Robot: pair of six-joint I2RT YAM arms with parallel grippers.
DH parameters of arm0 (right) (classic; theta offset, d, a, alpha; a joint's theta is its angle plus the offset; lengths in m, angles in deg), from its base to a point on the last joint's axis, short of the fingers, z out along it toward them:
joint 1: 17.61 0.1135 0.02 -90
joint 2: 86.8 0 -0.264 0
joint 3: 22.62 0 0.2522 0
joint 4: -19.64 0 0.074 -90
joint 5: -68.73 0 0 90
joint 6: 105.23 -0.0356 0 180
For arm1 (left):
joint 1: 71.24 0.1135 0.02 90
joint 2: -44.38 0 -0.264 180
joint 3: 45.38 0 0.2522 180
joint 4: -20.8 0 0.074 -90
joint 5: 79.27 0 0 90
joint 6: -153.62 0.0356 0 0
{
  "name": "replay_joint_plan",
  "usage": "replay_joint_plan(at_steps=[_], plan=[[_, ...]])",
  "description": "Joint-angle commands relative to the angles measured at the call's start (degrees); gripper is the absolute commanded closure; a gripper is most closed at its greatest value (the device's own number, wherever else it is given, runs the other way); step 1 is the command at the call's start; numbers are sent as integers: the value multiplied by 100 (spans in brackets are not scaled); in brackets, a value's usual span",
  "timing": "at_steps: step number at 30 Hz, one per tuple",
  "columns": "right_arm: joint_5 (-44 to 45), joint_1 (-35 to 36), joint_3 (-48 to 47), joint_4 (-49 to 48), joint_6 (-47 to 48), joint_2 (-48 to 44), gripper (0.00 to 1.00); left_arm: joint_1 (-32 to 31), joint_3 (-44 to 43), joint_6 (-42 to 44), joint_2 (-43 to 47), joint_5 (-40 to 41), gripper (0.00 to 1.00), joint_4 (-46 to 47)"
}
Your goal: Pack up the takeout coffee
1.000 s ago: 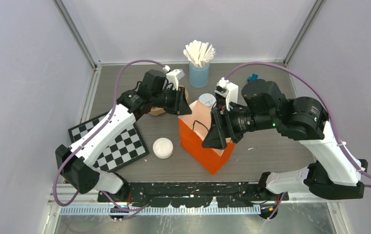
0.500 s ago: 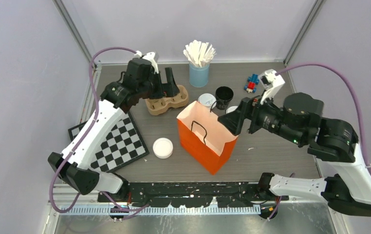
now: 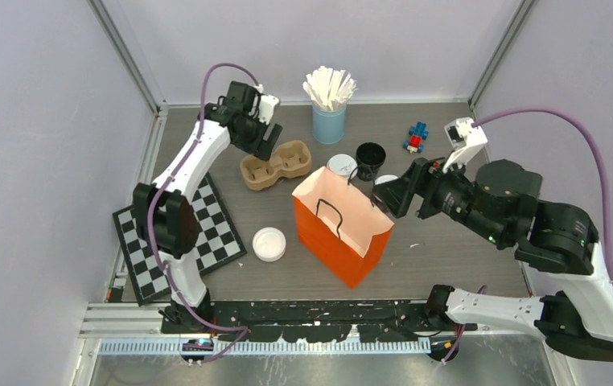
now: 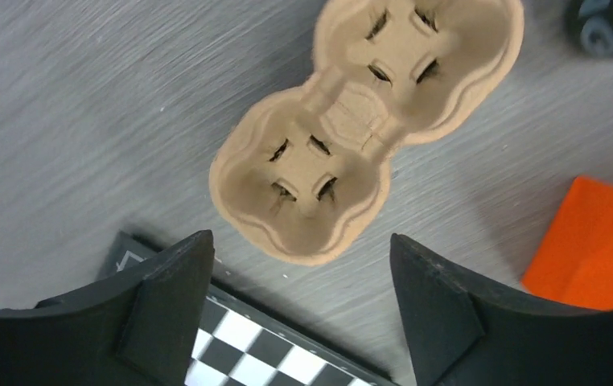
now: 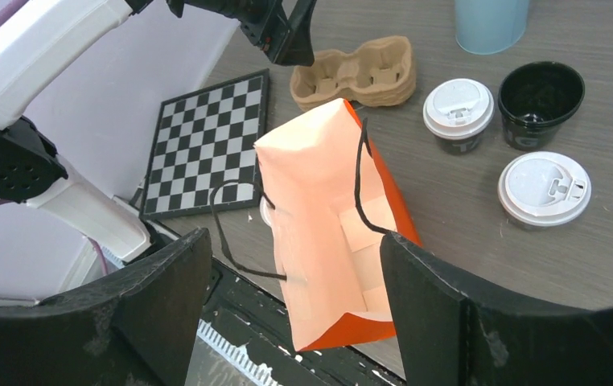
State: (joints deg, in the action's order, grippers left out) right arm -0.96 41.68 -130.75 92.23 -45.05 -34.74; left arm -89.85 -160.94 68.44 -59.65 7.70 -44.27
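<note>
Two takeout coffee cups with white sip lids (image 5: 458, 108) (image 5: 545, 189) stand on the table beside an open black cup (image 5: 541, 96) that has no lid. An orange paper bag (image 3: 339, 229) stands upright in the middle, its mouth open and its black handles loose. My right gripper (image 3: 396, 197) hovers open just right of the bag, above the nearer lidded cup (image 3: 384, 181). My left gripper (image 4: 299, 273) is open and empty above the near end of the brown two-cup carrier (image 4: 368, 129).
A loose white lid (image 3: 269, 244) lies left of the bag. A checkerboard (image 3: 178, 237) lies at the left. At the back stands a light-blue cup of white stirrers (image 3: 329, 121), with a small blue and red toy (image 3: 417, 137) at the back right.
Both grippers have left the bag's mouth. The left one opened and swung back over the carrier; the right one pulled away to the right. The bag stands open by itself.
</note>
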Motion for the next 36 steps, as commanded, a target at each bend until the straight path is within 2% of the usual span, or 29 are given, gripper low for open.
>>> replay_joint_plan(at_steps=[1,4,10,13,17,24,36], plan=[[406,15,-370,97,-472,349,20,72,-213,1883,-367,-839,23,-8],[482,21,-499,217,-559,433,20,219,-248,1955,-601,-1381,28,200],[507,17,-383,190,-227,277,20,226,-525,2276,-773,-1821,38,188],[524,16,-515,276,42,259,19,226,-469,2101,-843,-2089,47,405],[901,20,-464,277,210,192,18,218,-634,1861,-1043,-2284,47,446],[981,20,-641,223,307,382,18,218,-611,2470,-1197,-2086,47,668],[1164,20,-709,338,266,389,18,209,-769,2752,-1497,-2276,53,407]])
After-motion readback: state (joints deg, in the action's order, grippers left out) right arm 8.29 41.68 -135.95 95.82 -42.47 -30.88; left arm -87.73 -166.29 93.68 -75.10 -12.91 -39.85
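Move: The cup carrier's middle lies about 5 cm ahead of the left hand, 5 cm to its right and 10 cm below. Some 19 cm to the right of the carrier and 2 cm nearer is a white-lidded coffee cup; the blue straw pot is roughly 16 cm ahead and 21 cm right of the hand. The orange bag stands some 17 cm back and 22 cm right. From the right hand the carrier is about 30 cm ahead, 30 cm left and 33 cm below. The left hand heads down onto the middle of the cup carrier, dropping about 7 cm in all with a small lift partway, while easing forward and right. It turns clockwise some 30 degrees and narrows its fingers to about half open, bringing them close over the carrier's neck; contact can't be seen. The right hand, open and empty, drifts a little forward and right. ##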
